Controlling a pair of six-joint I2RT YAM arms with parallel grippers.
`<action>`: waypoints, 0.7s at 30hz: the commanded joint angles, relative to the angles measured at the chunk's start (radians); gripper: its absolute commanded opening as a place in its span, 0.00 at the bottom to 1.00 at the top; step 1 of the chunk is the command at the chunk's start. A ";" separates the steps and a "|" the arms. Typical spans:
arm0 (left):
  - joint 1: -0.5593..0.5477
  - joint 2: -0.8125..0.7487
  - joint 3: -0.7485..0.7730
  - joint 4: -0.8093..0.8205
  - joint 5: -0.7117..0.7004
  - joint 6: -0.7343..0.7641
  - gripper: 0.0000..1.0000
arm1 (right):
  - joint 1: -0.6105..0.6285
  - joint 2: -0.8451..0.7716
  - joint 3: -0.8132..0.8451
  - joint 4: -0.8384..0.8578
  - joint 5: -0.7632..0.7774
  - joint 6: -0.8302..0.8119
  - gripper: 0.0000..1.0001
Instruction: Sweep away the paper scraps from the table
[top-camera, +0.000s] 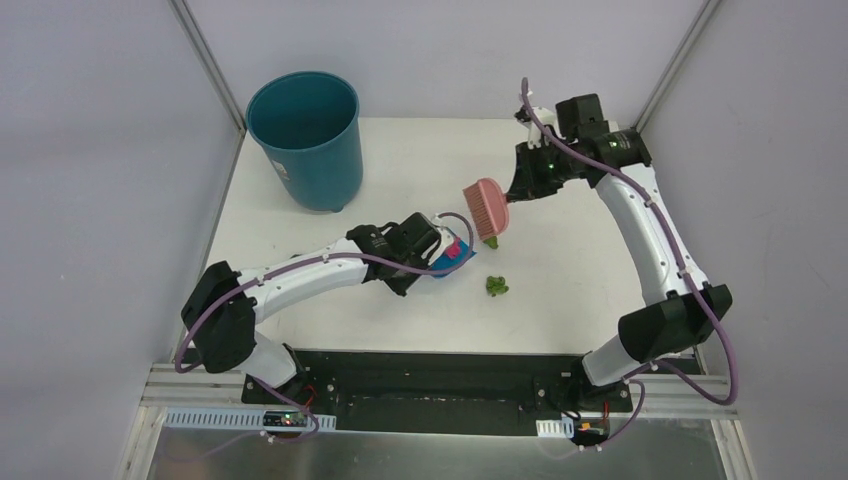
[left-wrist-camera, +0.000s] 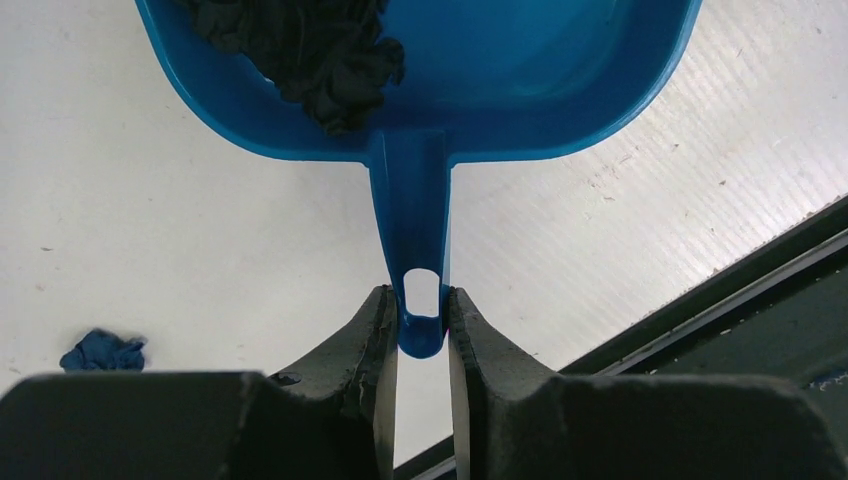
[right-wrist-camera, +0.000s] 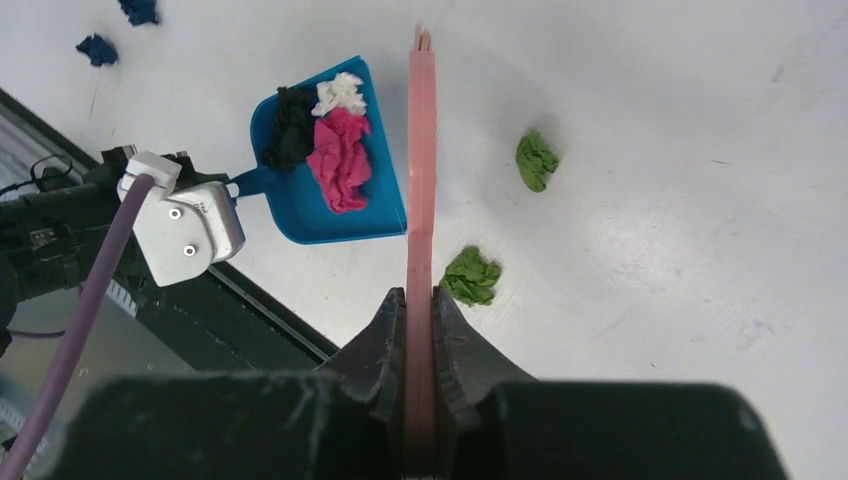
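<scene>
My left gripper is shut on the handle of the blue dustpan, which rests on the white table. In the pan lie magenta, black and white paper scraps. My right gripper is shut on the pink brush, held just right of the pan. Two green scraps lie on the table beside the brush. Dark blue scraps lie on the table on the pan's far side from the brush.
A teal round bin stands at the table's back left corner. A black strip runs along the near edge by the arm bases. Grey walls close in the left, back and right sides.
</scene>
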 joint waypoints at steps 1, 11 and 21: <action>-0.018 -0.058 -0.091 0.175 -0.040 0.022 0.00 | -0.053 -0.052 -0.004 0.054 0.039 -0.002 0.00; -0.023 -0.052 -0.070 0.178 -0.064 0.026 0.00 | -0.098 -0.048 -0.053 0.096 0.103 -0.007 0.00; -0.032 0.069 0.115 -0.095 0.013 0.024 0.00 | -0.112 0.023 -0.092 0.152 0.183 -0.050 0.00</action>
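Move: From my right hand, which holds the pink brush, the farther green scrap is about 4 cm ahead, 1 cm to the left and some 23 cm below. The nearer green scrap is roughly 6 cm back and 1 cm right, at the same depth. The dustpan bed is about 10 cm left and 3 cm back. From my left hand, the farther green scrap is some 15 cm ahead and 19 cm right, 8 cm lower. I carry the brush clear of the dustpan with my right hand, about 6 cm to the right and some 3 cm forward. I rise slightly first, then sink to about 3 cm lower, turning roughly 10 degrees clockwise, so the bristles come down on the right side of the green scraps. Both grips stay shut; my left hand keeps the loaded dustpan almost in place. ##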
